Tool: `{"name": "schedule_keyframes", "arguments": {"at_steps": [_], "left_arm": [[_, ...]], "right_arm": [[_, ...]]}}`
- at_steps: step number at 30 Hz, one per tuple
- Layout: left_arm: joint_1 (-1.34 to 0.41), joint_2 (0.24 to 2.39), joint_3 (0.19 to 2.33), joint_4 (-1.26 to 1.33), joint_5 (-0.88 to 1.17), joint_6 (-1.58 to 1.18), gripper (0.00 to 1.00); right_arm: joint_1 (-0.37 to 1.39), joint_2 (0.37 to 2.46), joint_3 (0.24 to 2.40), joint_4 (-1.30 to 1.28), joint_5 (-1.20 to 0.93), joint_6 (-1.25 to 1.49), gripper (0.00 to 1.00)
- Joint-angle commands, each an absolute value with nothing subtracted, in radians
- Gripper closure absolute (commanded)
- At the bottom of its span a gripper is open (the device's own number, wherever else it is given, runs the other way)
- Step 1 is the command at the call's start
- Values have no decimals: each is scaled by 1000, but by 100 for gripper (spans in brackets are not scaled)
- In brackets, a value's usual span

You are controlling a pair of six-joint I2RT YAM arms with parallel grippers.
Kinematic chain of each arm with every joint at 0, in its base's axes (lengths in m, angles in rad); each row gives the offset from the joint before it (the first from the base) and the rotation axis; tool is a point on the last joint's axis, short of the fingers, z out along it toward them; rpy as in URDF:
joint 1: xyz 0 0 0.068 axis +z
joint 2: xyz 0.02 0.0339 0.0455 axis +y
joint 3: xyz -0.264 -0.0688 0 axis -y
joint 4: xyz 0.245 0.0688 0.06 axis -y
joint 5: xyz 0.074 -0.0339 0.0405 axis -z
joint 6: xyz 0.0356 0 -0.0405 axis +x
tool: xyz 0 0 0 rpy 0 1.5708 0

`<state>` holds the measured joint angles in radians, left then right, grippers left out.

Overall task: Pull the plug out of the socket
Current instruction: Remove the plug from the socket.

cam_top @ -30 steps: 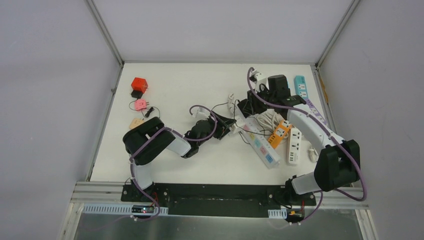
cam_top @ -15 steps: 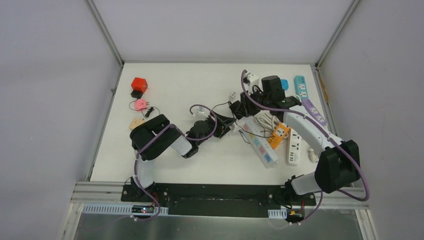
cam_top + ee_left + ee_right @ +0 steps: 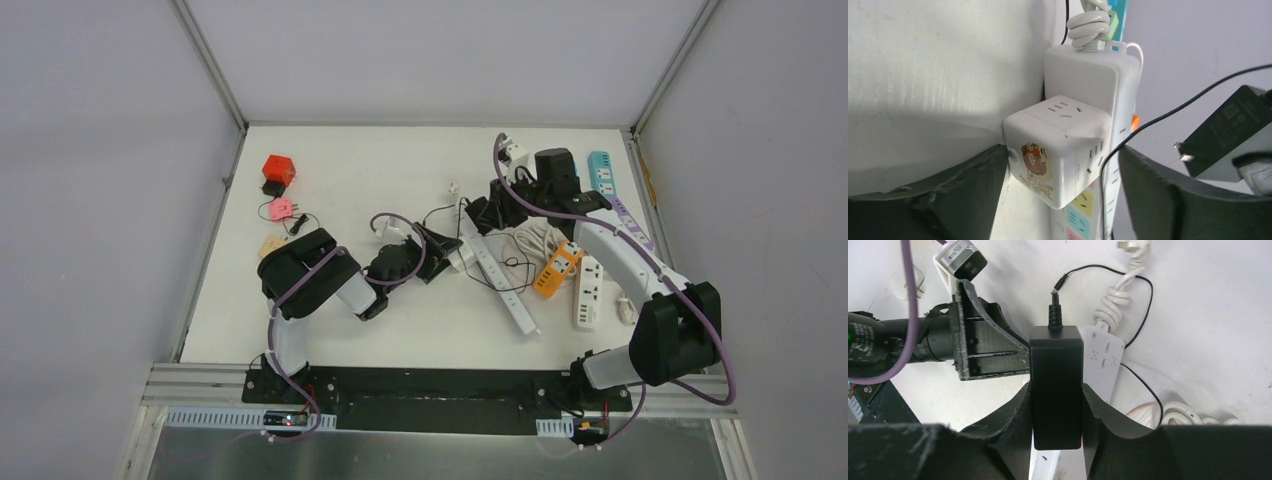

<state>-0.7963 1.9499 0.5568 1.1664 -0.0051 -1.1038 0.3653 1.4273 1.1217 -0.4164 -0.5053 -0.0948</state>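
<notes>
The white cube socket [image 3: 1058, 150], with a cartoon sticker, sits on a long white power strip [image 3: 1093, 80] between my left gripper's [image 3: 1063, 165] open fingers. The left finger touches it and the right finger [image 3: 1158, 195] stands apart. The black plug [image 3: 1056, 385], a boxy adapter with a thin black cord, is clamped between my right gripper's [image 3: 1057, 407] fingers. Its bare prongs show in the left wrist view [image 3: 1184, 152], clear of the cube. From above, the left gripper [image 3: 440, 250] lies at the strip's [image 3: 497, 280] far end and the right gripper [image 3: 490, 213] hangs just behind it.
Right of the strip lie coiled white cables [image 3: 535, 238], an orange strip [image 3: 555, 268], a white strip [image 3: 588, 290] and a teal one [image 3: 601, 172]. A red cube [image 3: 278, 168] and a pink adapter [image 3: 281, 208] sit at the far left.
My left gripper's jaws have opened wider around the cube socket. The long strip has swung and rolled onto its side. The right gripper still holds the black plug, moved slightly.
</notes>
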Motion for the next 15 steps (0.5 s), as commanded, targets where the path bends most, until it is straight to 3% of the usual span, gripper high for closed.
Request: {"name": "schedule_keyframes", "arguments": {"at_steps": [1, 3, 15], "left_arm": [[-785, 1936, 502, 1183, 37, -1028, 6], [-780, 1934, 483, 1215, 49, -1017, 1], [-770, 1702, 373, 1115, 60, -757, 1]], "right_arm": [[341, 1385, 1148, -357, -557, -85, 100], [338, 1385, 1149, -356, -565, -85, 100], [273, 1350, 1122, -316, -719, -68, 100]]}}
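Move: The white cube plug sits at the left hand's parted fingertips, about 2 cm right, 1 cm ahead and 1 cm below. The socket strip's middle lies some 9 cm right and 4 cm back of that hand, 2 cm lower; the black adapter is 6 cm right, 7 cm ahead and 8 cm higher. The adapter is already in the right hand's grip, about 1 cm below its hand point; for that hand, the strip's middle is 11 cm back, 3 cm right and 12 cm down. The left fingers come free of the white cube plug, spreading from mostly to fully open, as the hand backs off about 4 cm, back and to the left in equal parts and barely up, rolling some 10 degrees with its left side rising. The right hand keeps its pinch on the black adapter and rises about 1 cm. ##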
